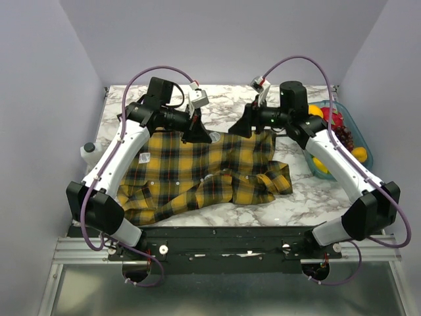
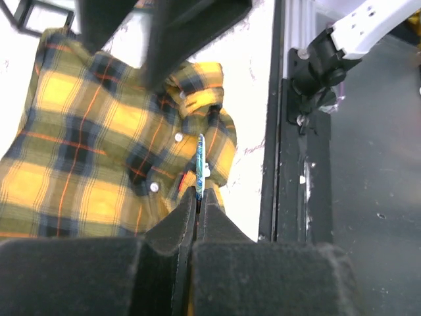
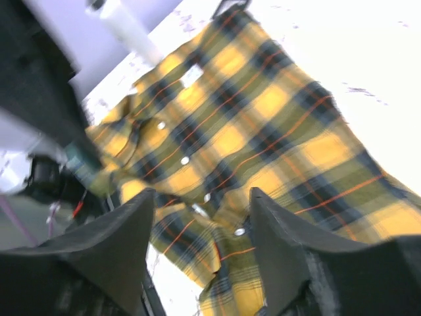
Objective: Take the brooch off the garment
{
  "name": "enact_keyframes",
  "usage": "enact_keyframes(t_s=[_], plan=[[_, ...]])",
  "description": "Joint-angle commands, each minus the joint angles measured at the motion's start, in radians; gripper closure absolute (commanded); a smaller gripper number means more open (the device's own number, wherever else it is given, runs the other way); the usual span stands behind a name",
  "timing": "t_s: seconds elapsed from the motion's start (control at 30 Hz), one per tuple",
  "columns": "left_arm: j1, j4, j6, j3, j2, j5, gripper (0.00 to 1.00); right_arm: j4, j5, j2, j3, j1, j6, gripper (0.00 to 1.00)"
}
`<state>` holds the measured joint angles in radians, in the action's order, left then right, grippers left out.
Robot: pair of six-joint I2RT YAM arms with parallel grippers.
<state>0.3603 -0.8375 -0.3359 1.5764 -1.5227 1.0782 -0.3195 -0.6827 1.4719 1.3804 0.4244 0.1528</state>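
The garment (image 1: 197, 174), a yellow and dark plaid shirt with small white buttons, lies spread on the marble table. In the left wrist view my left gripper (image 2: 199, 194) is shut on the brooch (image 2: 199, 161). The brooch is a thin teal disc seen edge-on, sticking out past the fingertips above the shirt's folded edge (image 2: 85, 145). From above, the left gripper (image 1: 196, 136) hangs over the shirt's far edge. My right gripper (image 1: 242, 128) hovers close beside it. The right gripper (image 3: 200, 194) is open over the button placket (image 3: 263, 125), with nothing between its fingers.
A blue bin of fruit (image 1: 342, 135) stands at the right side of the table. A white bottle (image 1: 89, 153) stands at the left edge. A black square frame (image 2: 26, 16) lies beyond the shirt. The black mounting rail (image 1: 217, 237) runs along the near edge.
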Motion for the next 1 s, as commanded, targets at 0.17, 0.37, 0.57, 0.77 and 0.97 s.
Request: enact_keyframes(t_s=[0.17, 0.37, 0.57, 0.77, 0.97], plan=[[-0.029, -0.143, -0.219, 0.024, 0.039, -0.479, 1.00, -0.053, 0.011, -0.205, -0.142, 0.016, -0.317, 0.19], [-0.063, -0.108, -0.337, 0.014, -0.005, -1.067, 1.00, -0.090, 0.058, -0.268, -0.207, 0.014, -0.361, 0.13], [-0.175, -0.092, -0.419, 0.088, -0.201, -1.495, 1.00, -0.089, 0.087, -0.301, -0.250, 0.013, -0.374, 0.11], [-0.291, -0.138, -0.422, 0.359, -0.491, -1.584, 1.00, -0.081, 0.087, -0.314, -0.265, 0.014, -0.372, 0.10], [-0.339, -0.205, -0.439, 0.601, -0.712, -1.560, 1.00, -0.084, 0.097, -0.332, -0.287, 0.014, -0.371, 0.09]])
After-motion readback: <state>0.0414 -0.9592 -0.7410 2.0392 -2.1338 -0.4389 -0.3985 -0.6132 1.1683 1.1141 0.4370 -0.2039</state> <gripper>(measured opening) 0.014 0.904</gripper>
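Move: The left hand holds the brooch high over the plaid garment, whose middle is roughly 6 cm farther out, 3 cm left and 28 cm below. The black frame on the table's left side lies about 30 cm ahead, 41 cm left and 28 cm down; the white bottle is some 11 cm ahead, 52 cm left and 23 cm down. From the empty right hand, the brooch is 8 cm left and 2 cm back, and the frame about 28 cm ahead, 49 cm left. Leftward, forward and down in one fast sweep, the left hand carries the still-pinched brooch some 40 cm across the garment towards the black frame, the wrist swinging round by nearly 100 degrees so that the right-pointing fingers end steeply down, tilted ahead and left. The emptied right hand backs off towards its base and rightward, away from the brooch, dipping slightly and opening wider. ##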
